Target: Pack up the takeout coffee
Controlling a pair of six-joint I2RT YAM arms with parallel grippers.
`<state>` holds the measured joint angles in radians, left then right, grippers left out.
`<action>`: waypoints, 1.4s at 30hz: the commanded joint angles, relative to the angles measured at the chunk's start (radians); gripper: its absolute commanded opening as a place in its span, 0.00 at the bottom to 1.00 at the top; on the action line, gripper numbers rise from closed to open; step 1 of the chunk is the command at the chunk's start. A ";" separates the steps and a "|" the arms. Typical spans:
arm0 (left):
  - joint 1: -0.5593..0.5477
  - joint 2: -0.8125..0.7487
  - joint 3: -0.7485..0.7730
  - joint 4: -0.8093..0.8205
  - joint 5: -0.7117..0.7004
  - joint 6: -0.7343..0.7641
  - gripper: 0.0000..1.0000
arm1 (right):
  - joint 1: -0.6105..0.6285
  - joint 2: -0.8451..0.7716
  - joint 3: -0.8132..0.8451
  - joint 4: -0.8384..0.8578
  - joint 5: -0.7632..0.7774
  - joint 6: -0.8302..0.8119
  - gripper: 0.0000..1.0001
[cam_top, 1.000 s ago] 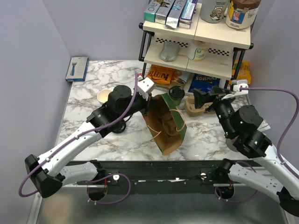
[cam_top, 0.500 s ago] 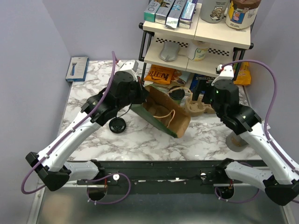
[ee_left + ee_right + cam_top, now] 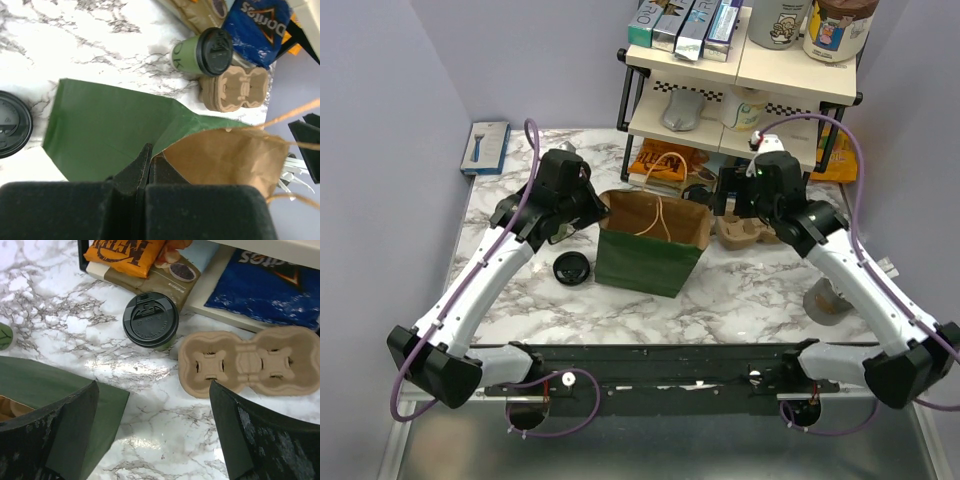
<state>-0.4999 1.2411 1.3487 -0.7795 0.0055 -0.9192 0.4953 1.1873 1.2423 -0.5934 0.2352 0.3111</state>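
The takeout coffee point(image 3: 697, 193), a dark-green cup with its black lid on, stands in front of the shelf; its lid shows in the right wrist view point(image 3: 150, 319) and the cup leans in the left wrist view point(image 3: 205, 51). A green paper bag point(image 3: 650, 255) with a brown inside stands upright and open at the table's middle. My left gripper point(image 3: 601, 205) is shut on the bag's left rim point(image 3: 148, 160). My right gripper point(image 3: 730, 198) hangs open just right of the cup, nothing between its fingers point(image 3: 70, 425).
Brown pulp cup carriers point(image 3: 745, 230) lie right of the cup point(image 3: 245, 362). A loose black lid point(image 3: 571, 268) lies left of the bag. A grey cup with sticks point(image 3: 828, 298) stands at the right. The shelf unit point(image 3: 740, 95) and snack packets point(image 3: 665, 160) are behind.
The left arm has swung the bag from tilted on its side to standing upright. The right gripper has moved back and left, to a spot beside the lidded cup.
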 commanded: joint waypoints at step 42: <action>0.081 -0.526 -0.687 0.598 0.355 -0.045 0.99 | -0.083 0.339 0.054 0.128 -0.507 -0.248 1.00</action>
<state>-0.4072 0.7471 0.8639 -0.5293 0.1921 -0.7860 0.4118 1.5486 1.3594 -0.4873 -0.1509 0.0509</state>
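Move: Ahead of the open right hand, about 14 cm out and 5 cm to its left, stands the lidded coffee cup, its middle some 16 cm lower. The cup carrier lies 12 cm ahead and 10 cm right of this hand; the bag's middle is 16 cm left, 2 cm back. The left hand pinches the bag's rim, the bag's middle 9 cm to its right and 2 cm back; a loose lid sits 10 cm left, 1 cm back, 21 cm below. Letting go of the bag's rim, the left hand eases about 3 cm left and slightly down as its fingers open wide, lifts clear some 8 cm while going farther left, then draws back and sinks again. The right hand, fingers staying open, goes forward and down, then left, roughly 6 cm each way, towards the lidded cup, turning about 20 degrees counter-clockwise, without touching the cup. ##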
